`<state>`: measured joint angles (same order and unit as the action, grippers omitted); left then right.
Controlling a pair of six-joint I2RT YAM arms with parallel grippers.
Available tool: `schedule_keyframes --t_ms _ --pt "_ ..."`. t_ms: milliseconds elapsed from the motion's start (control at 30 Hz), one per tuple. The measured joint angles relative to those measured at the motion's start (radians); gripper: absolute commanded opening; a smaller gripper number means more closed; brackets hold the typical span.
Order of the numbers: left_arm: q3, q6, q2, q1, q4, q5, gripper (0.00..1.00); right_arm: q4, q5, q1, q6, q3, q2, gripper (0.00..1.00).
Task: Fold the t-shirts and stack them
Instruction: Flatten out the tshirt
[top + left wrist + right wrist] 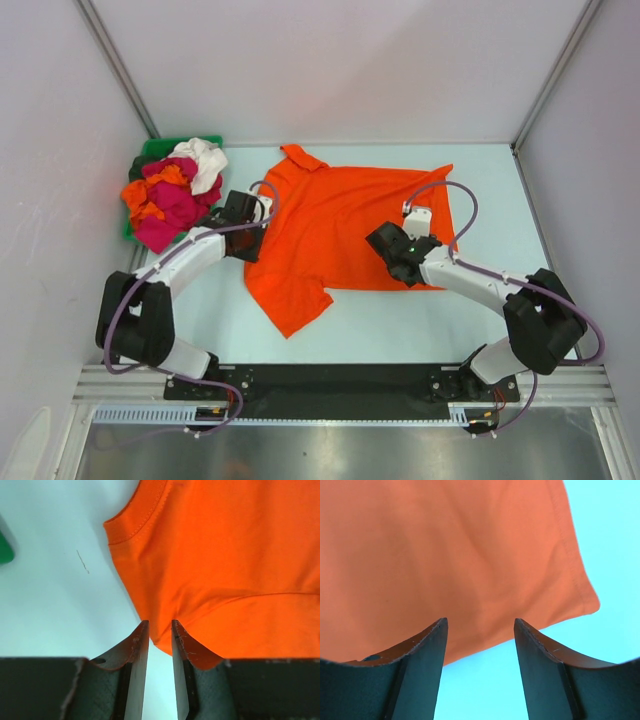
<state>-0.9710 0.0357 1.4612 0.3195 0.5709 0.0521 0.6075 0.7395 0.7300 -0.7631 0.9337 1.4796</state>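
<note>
A bright orange t-shirt (340, 225) lies spread flat on the pale table, collar toward the far left. My left gripper (252, 222) sits at the shirt's left edge. In the left wrist view its jaws (160, 622) stand close together, empty, above the orange t-shirt (225, 555) edge below a sleeve opening. My right gripper (397, 252) hovers over the shirt's near right part. Its jaws (480, 621) are wide apart above the orange t-shirt (445, 555) edge near a hemmed corner, and nothing is held between them.
A green bin (150, 150) at the far left holds a heap of crumpled shirts (175, 195) in orange, magenta and white. One corner of the green bin (5, 550) shows in the left wrist view. Bare table (420, 320) lies in front of the shirt.
</note>
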Motion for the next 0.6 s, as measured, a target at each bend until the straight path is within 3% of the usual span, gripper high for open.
schedule_keyframes --t_ms 600 --pt "0.034 0.027 0.170 -0.013 -0.038 0.005 0.29 -0.067 -0.013 -0.151 0.101 0.011 0.007 0.61"
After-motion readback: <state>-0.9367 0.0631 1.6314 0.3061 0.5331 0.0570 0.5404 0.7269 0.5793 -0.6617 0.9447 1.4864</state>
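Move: Right under the left hand, about 7 cm down, lies the t-shirt's near shoulder edge, with the near sleeve some 8 cm to the right and 9 cm back, and the green bin roughly 12 cm left and 11 cm ahead. From the right hand, the t-shirt's near hem corner lies about 10 cm to the right, level fore and aft and some 7 cm below; the far hem corner is some 19 cm ahead and 8 cm right. Sinking about 6 cm almost straight down onto the near shoulder edge, the left hand keeps its fingers slightly apart and tips them some 10 degrees steeper, until the fingertips meet the cloth beside the seam. Meanwhile the empty right hand, half open, travels level above the shirt about 4 cm right and 3 cm forward, nearing the near hem corner. ##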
